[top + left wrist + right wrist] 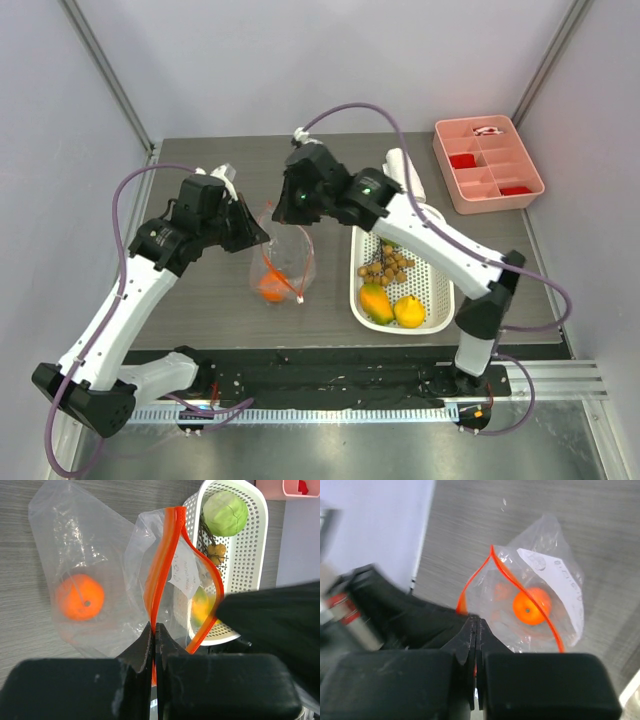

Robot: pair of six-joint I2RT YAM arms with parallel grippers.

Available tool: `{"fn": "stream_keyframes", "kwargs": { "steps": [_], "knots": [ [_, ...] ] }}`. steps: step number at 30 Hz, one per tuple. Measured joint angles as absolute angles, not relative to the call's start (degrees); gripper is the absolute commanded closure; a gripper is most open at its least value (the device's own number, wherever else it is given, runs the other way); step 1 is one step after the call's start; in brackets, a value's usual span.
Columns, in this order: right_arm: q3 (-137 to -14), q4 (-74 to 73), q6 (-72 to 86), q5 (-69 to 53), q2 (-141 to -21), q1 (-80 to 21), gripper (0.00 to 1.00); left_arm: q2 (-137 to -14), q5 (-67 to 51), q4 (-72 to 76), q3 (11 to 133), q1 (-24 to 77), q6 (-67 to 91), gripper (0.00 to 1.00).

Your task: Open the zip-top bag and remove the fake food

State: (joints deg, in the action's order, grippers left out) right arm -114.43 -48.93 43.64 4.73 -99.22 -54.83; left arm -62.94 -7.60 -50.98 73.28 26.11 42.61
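Observation:
The zip-top bag [287,258] hangs upright from my left gripper over the grey table, its orange-red zip strip [162,570] spread apart at the mouth. An orange [271,288] lies at the bottom inside it [80,597] [532,606]. My left gripper [262,237] [154,626] is shut on one side of the strip. On the other side my right gripper [285,220] [476,621] is shut and empty, just above the open mouth. More fake food sits in the white basket: brown grapes [386,266], a mango [375,300], a lemon [408,311] and a green fruit [225,513].
The white perforated basket [441,298] stands just right of the bag, under my right arm. A pink compartment tray [488,165] sits at the back right corner. Side walls close the table in on the left and right.

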Motion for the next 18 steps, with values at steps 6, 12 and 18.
{"fn": "stream_keyframes", "kwargs": {
  "steps": [6, 12, 18],
  "knots": [
    [-117.2, -54.8, 48.6, 9.3, -109.2, -58.8, 0.99, -63.0, -7.6, -50.4, 73.3, 26.1, 43.1, 1.0],
    [-109.1, -53.6, 49.7, 13.0, -109.3, -62.0, 0.99, -63.0, -7.8, -50.3, 73.3, 26.1, 43.4, 1.0],
    [-104.6, -48.8, 49.6, 16.2, -109.6, -62.1, 0.99, -63.0, -7.8, -50.3, 73.3, 26.1, 43.7, 1.0]
  ]
}}
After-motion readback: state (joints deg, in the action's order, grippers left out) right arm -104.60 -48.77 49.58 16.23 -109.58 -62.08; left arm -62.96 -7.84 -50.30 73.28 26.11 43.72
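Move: The orange still in the bag lies below the right hand's shut fingers, about 25 cm down, some 4 cm ahead and 2 cm to the left. The bag's mouth is only about 10 cm below that hand, 2 cm to its left and a centimetre back. The white basket's middle is about 27 cm to its right, 5 cm ahead and 26 cm below. From the left hand, which pinches the zip edge, the orange is about 4 cm ahead, level sideways and 18 cm below. Plunge the right gripper about 15 cm down into the bag's open mouth beside the left fingertips, fingers kept shut, swinging them some 20 degrees steeper as they sink. Let the hand drift slightly left and back early on, and ease off at the bottom. Hold the left gripper still, keeping its pinch on the zip edge. ##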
